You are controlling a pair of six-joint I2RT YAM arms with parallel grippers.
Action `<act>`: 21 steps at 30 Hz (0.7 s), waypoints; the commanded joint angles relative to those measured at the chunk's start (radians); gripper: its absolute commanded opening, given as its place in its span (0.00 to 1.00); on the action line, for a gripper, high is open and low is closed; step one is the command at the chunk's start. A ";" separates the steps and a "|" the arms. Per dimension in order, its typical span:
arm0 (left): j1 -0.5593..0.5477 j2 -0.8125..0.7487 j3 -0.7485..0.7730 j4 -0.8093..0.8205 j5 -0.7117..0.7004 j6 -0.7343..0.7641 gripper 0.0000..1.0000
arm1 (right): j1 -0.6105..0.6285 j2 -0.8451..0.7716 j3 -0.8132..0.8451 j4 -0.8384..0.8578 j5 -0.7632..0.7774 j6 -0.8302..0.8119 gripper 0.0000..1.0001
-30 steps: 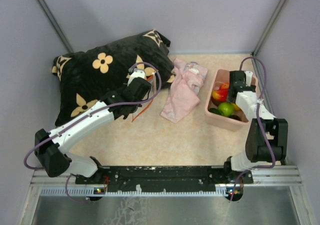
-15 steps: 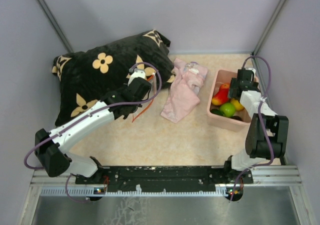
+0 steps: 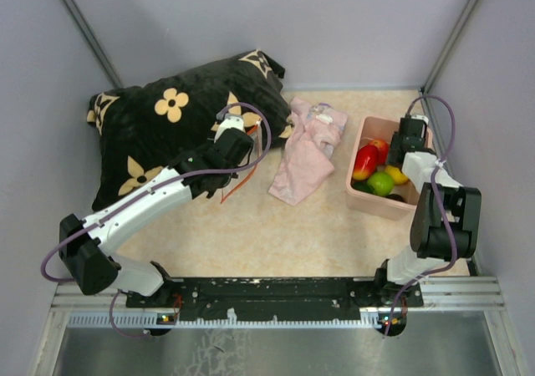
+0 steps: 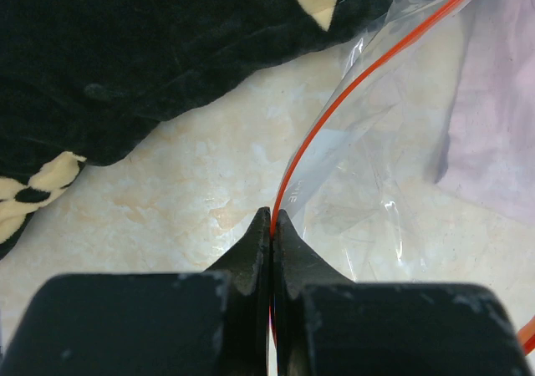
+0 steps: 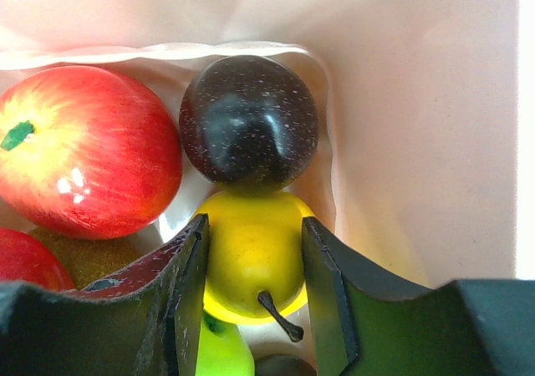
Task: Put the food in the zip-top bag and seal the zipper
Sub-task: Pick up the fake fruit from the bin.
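Observation:
My left gripper [image 3: 234, 139] is shut on the orange-red zipper [image 4: 351, 83] of the clear zip-top bag [image 4: 376, 184], which hangs above the table beside the pillow; the fingertips [image 4: 261, 230] pinch the strip. The food lies in the pink bin [image 3: 370, 200]: a red-and-yellow fruit [image 5: 88, 163], a dark brown one [image 5: 248, 121], a yellow one [image 5: 251, 242] and a lime green one [image 3: 380, 182]. My right gripper [image 5: 255, 251] reaches down into the bin's far right corner [image 3: 408, 142]. Its two fingers press the sides of the yellow fruit, which rests against the dark one.
A big black pillow with cream flowers [image 3: 159, 125] fills the back left. A pale pink cloth [image 3: 305, 154] lies between bag and bin. The bin's wall [image 5: 418, 100] is close on the right of my right gripper. Grey walls enclose the table.
My right gripper has moved to the right inside the bin, uncovering the red fruits. The left arm and the bag have not moved.

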 commanded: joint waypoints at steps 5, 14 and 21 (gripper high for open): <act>0.004 -0.029 0.058 -0.032 -0.080 0.033 0.00 | -0.002 -0.131 0.005 -0.055 -0.019 0.036 0.07; -0.006 0.006 0.117 -0.119 -0.174 0.051 0.00 | -0.002 -0.258 0.012 -0.096 -0.094 0.083 0.02; -0.053 0.104 0.180 -0.234 -0.259 -0.015 0.00 | -0.001 -0.348 -0.002 -0.110 -0.164 0.128 0.00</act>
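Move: The yellow fruit is already between the right fingers, down in the bin. The mouth of the bag it is meant for lies about 43 cm to the left, 4 cm back and 10 cm higher. Beside the fruit, the dark fruit is some 6 cm ahead and 1 cm right, the green apple about 4 cm back and 4 cm left, and the red apple 6 cm ahead and 6 cm left. From the left hand, the yellow fruit is roughly 46 cm right, 5 cm ahead and 13 cm below. Upward, slowly at first and then faster, the right hand lifts the yellow fruit about 8 cm from among its neighbours, easing left and a little back as its fingertips tip up some 10 degrees and keep their grip. The left hand, still pinching the bag's orange zipper edge, rises about 3.5 cm, shifts 2.5 cm left and rolls slightly. ##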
